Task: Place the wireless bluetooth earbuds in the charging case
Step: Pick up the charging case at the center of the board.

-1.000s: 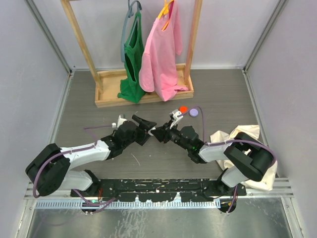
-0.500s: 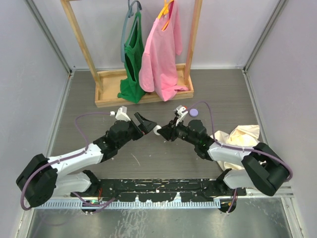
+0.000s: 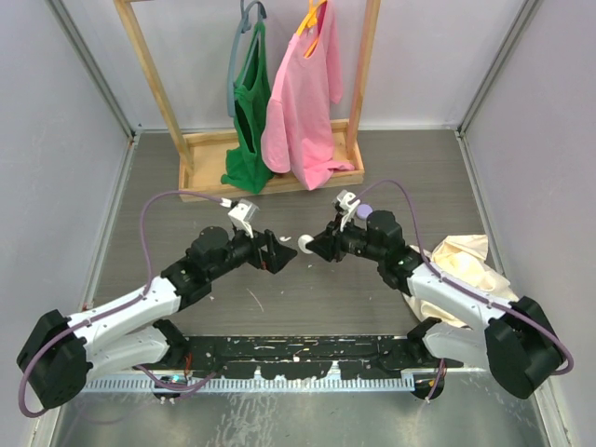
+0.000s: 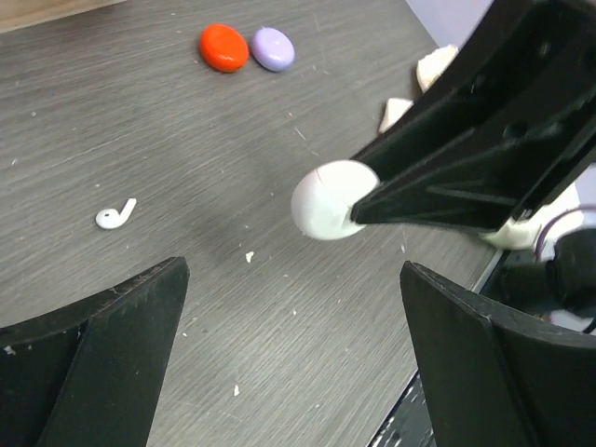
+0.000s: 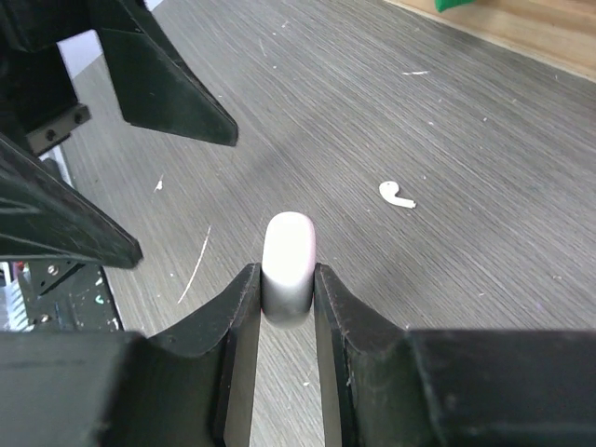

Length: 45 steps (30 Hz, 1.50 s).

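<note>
A white rounded charging case [image 5: 289,247] is pinched edge-on in my right gripper [image 5: 286,275], held above the table; its lid looks closed. From above the case [image 3: 306,245] hangs between the two arms. My left gripper [image 4: 293,279] stands wide open just left of the case [image 4: 328,198], with nothing between its fingers. One small pale earbud [image 4: 115,215] lies on the grey table, beyond the case in the right wrist view [image 5: 398,195]. I see no second earbud.
A red disc [image 4: 224,47] and a purple disc [image 4: 273,48] lie together on the table behind the right arm. A wooden rack [image 3: 270,177] with green and pink garments stands at the back. A cream cloth [image 3: 461,256] lies at the right.
My left gripper has opened wider. The right gripper has kept the case and shifted slightly right. Both arms have risen higher over the table.
</note>
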Motion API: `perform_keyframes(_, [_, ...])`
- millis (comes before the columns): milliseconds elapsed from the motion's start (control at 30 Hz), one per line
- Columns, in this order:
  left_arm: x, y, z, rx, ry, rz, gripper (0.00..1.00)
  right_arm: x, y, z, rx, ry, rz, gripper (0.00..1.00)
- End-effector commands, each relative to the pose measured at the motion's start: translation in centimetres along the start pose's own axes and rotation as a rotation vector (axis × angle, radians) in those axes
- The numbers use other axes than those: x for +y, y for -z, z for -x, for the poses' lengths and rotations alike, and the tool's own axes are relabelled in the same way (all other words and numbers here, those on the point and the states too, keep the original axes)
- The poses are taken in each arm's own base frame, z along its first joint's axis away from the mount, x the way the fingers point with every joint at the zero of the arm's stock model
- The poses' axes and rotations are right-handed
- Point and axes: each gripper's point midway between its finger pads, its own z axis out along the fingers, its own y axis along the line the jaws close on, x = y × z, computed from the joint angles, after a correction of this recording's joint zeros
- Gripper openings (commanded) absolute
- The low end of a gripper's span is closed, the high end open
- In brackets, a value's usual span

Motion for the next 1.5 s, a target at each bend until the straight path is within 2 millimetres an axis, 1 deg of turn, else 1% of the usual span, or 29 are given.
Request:
perform_keyframes(0, [-2.8,0.1,0.9,-0.010,-0.225,-0.188,0.97,2.0,1.2,3.8,-0.027,0.118,0.069,0.18])
perform_keyframes(67, [-3.6,-0.1,0.2,0.027,-0.276,-0.253,0.95,2.6,1.7,4.2,-0.018,0.156,0.087,0.19])
perform_keyframes(133, [-4.5,-0.2,-0.3,0.051,-0.312,-0.318,0.94,3.1,2.1,4.6,-0.006,0.184,0.111,0.19])
perform_keyframes(233, [-5.0,-0.4,-0.5,0.057,-0.355,-0.370,0.94,4.0,2.4,4.9,0.023,0.210,0.155,0.19])
perform_keyframes(400, [-5.3,-0.4,-0.1,0.034,-0.424,-0.432,0.94,4.9,2.6,5.0,0.077,0.223,0.209,0.19])
perform_keyframes(533, [-5.3,-0.1,0.8,-0.011,-0.444,-0.482,0.89,5.6,2.8,5.2,0.105,0.226,0.247,0.19])
perform_keyframes(633, [-5.4,-0.2,1.2,-0.035,-0.445,-0.528,0.88,6.1,2.9,5.2,0.117,0.226,0.277,0.20])
perform_keyframes(733, [-6.1,-0.1,1.3,-0.043,-0.451,-0.589,0.88,6.4,2.9,5.0,0.131,0.218,0.300,0.20])
perform_keyframes(767, [-6.3,-0.1,1.3,-0.044,-0.453,-0.604,0.85,6.5,2.9,4.9,0.137,0.216,0.306,0.20])
perform_keyframes(933, [-6.9,-0.1,1.1,-0.040,-0.455,-0.648,0.79,6.7,2.8,4.7,0.148,0.214,0.332,0.20])
perform_keyframes(1000, [-6.9,-0.1,1.0,-0.035,-0.450,-0.649,0.75,6.8,2.7,4.6,0.150,0.215,0.341,0.20])
perform_keyframes(1333, [-6.8,-0.1,-0.1,0.008,-0.429,-0.676,0.61,7.3,2.7,4.9,0.149,0.226,0.373,0.20])
perform_keyframes(1467, [-6.7,-0.1,-0.4,0.019,-0.423,-0.680,0.52,7.3,2.7,5.0,0.151,0.228,0.378,0.20])
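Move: The white charging case, held in the right fingers, is about 7 cm to the right of the left hand, 3 cm ahead and some 3 cm lower. On the table roughly 15 cm below, the loose earbud lies about 10 cm ahead and 1 cm right, the orange disc 17 cm ahead and 17 cm right, the purple disc 15 cm ahead and 22 cm right. From the right hand, the open left gripper is about 8 cm left, 2 cm back and 3 cm higher. Keeping its grip on the charging case, the right hand lifts it and draws it back, about 5 cm each, while turning some 25 degrees counter-clockwise to present its free end to the left gripper. The left hand goes back and right about 4 cm each, dipping then rising again, and swings roughly 35 degrees clockwise until its fingers point right and nearly level at the case, closing from wide open to about half around its free end, with no grip on it yet to be seen. ##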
